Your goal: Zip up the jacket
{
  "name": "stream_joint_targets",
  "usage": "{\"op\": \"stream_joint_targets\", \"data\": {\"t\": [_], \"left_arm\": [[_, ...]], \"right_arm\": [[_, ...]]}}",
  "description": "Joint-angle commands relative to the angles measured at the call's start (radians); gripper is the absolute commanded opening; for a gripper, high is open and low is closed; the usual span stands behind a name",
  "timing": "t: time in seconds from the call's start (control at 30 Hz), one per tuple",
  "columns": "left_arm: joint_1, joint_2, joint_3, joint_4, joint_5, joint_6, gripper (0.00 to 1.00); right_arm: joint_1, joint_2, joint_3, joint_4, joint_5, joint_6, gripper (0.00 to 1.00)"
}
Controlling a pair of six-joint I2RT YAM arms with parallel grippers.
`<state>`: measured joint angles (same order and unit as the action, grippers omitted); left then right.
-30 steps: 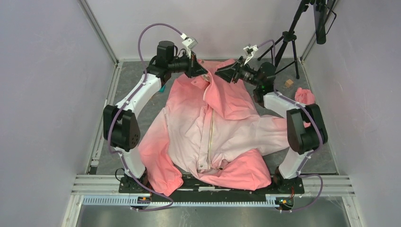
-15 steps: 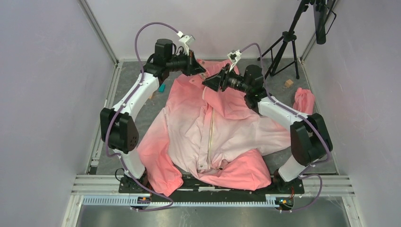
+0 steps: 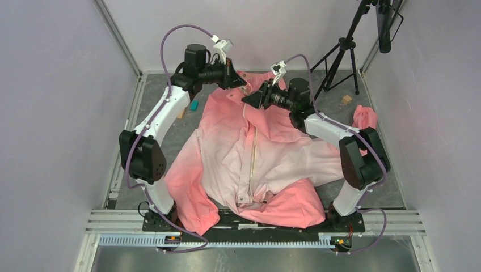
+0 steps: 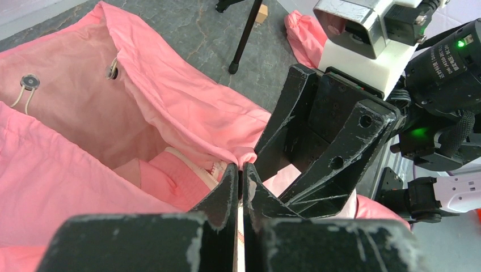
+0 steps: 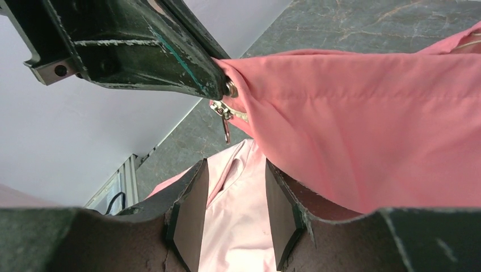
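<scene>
The salmon-to-pale pink jacket (image 3: 266, 158) lies spread on the table, its cream zipper strip (image 3: 252, 156) running down the front. My left gripper (image 3: 245, 86) is shut on the jacket's collar edge (image 4: 249, 160) by the top of the zipper and holds it lifted. The metal zipper pull (image 5: 223, 116) hangs just below the left fingers in the right wrist view. My right gripper (image 3: 247, 99) is open and empty, close under the left gripper, with pale jacket fabric (image 5: 235, 226) well below its pads.
A black tripod (image 3: 346, 48) stands at the back right beside a small wooden block (image 3: 345, 100). A teal object (image 3: 194, 105) lies left of the jacket. Walls close in on both sides. A pink sleeve end (image 3: 365, 116) lies at the right.
My right gripper has moved left toward the collar and now sits just under my left gripper. My left gripper has shifted slightly back, still holding the collar.
</scene>
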<state>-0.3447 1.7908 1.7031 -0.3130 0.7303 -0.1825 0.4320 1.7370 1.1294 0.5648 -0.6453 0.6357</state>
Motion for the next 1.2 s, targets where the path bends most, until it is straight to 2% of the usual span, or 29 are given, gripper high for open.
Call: {"op": "stream_joint_targets", "data": {"t": [0.0, 0.43, 0.63, 0.73, 0.83, 0.9, 1.0, 1.07, 1.17], "left_arm": [[-0.008, -0.008, 0.044, 0.012, 0.012, -0.036, 0.02], [-0.014, -0.002, 0.058, -0.016, 0.006, -0.033, 0.02], [-0.016, 0.001, 0.064, -0.039, -0.008, -0.034, 0.02], [-0.019, 0.0, 0.075, -0.056, -0.017, -0.031, 0.02], [-0.019, -0.011, 0.082, -0.086, -0.056, -0.011, 0.02], [-0.019, -0.028, 0.078, -0.096, -0.093, 0.001, 0.02], [-0.02, -0.057, 0.067, -0.092, -0.161, 0.006, 0.02], [-0.02, -0.074, 0.058, -0.084, -0.188, 0.016, 0.02], [-0.021, -0.1, 0.041, -0.049, -0.234, 0.013, 0.02]], "right_arm": [[0.0, 0.004, 0.06, 0.076, 0.016, 0.011, 0.47], [0.006, 0.033, 0.111, 0.083, 0.032, 0.022, 0.37], [0.011, 0.046, 0.143, 0.049, 0.053, 0.014, 0.16], [0.013, 0.049, 0.149, 0.039, 0.08, 0.028, 0.01], [0.011, 0.034, 0.14, -0.039, 0.175, 0.034, 0.01], [0.011, 0.035, 0.164, -0.161, 0.253, 0.045, 0.0], [0.001, 0.07, 0.222, -0.301, 0.279, 0.071, 0.0], [-0.01, 0.078, 0.195, -0.316, 0.29, 0.105, 0.0], [-0.012, 0.096, 0.19, -0.344, 0.276, 0.073, 0.0]]}}
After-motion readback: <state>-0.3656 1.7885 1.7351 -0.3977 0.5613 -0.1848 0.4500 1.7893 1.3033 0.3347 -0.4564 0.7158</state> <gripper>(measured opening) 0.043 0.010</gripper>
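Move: The zip pull hangs roughly 3 cm ahead of the right hand's half-open fingertips, 2 cm to their left and 2 cm above them. The jacket's pinched collar edge, with its metal snap, sits just over the pull, some 4 cm ahead of the right hand, 2 cm left and 4 cm up. From the left hand, which already grips that edge, the pull is about 3 cm below and 1 cm back. Up and forward, about 2 cm each, the right hand lifts its half-open fingers to the zip pull under the left fingertips and shuts them there. Fingers closed, it goes another 2 cm forward while sinking almost as much, tipping down and turning clockwise some 10 degrees. The left hand keeps its pinch on the collar edge, easing about 1 cm forward and left as it turns slightly counter-clockwise. ##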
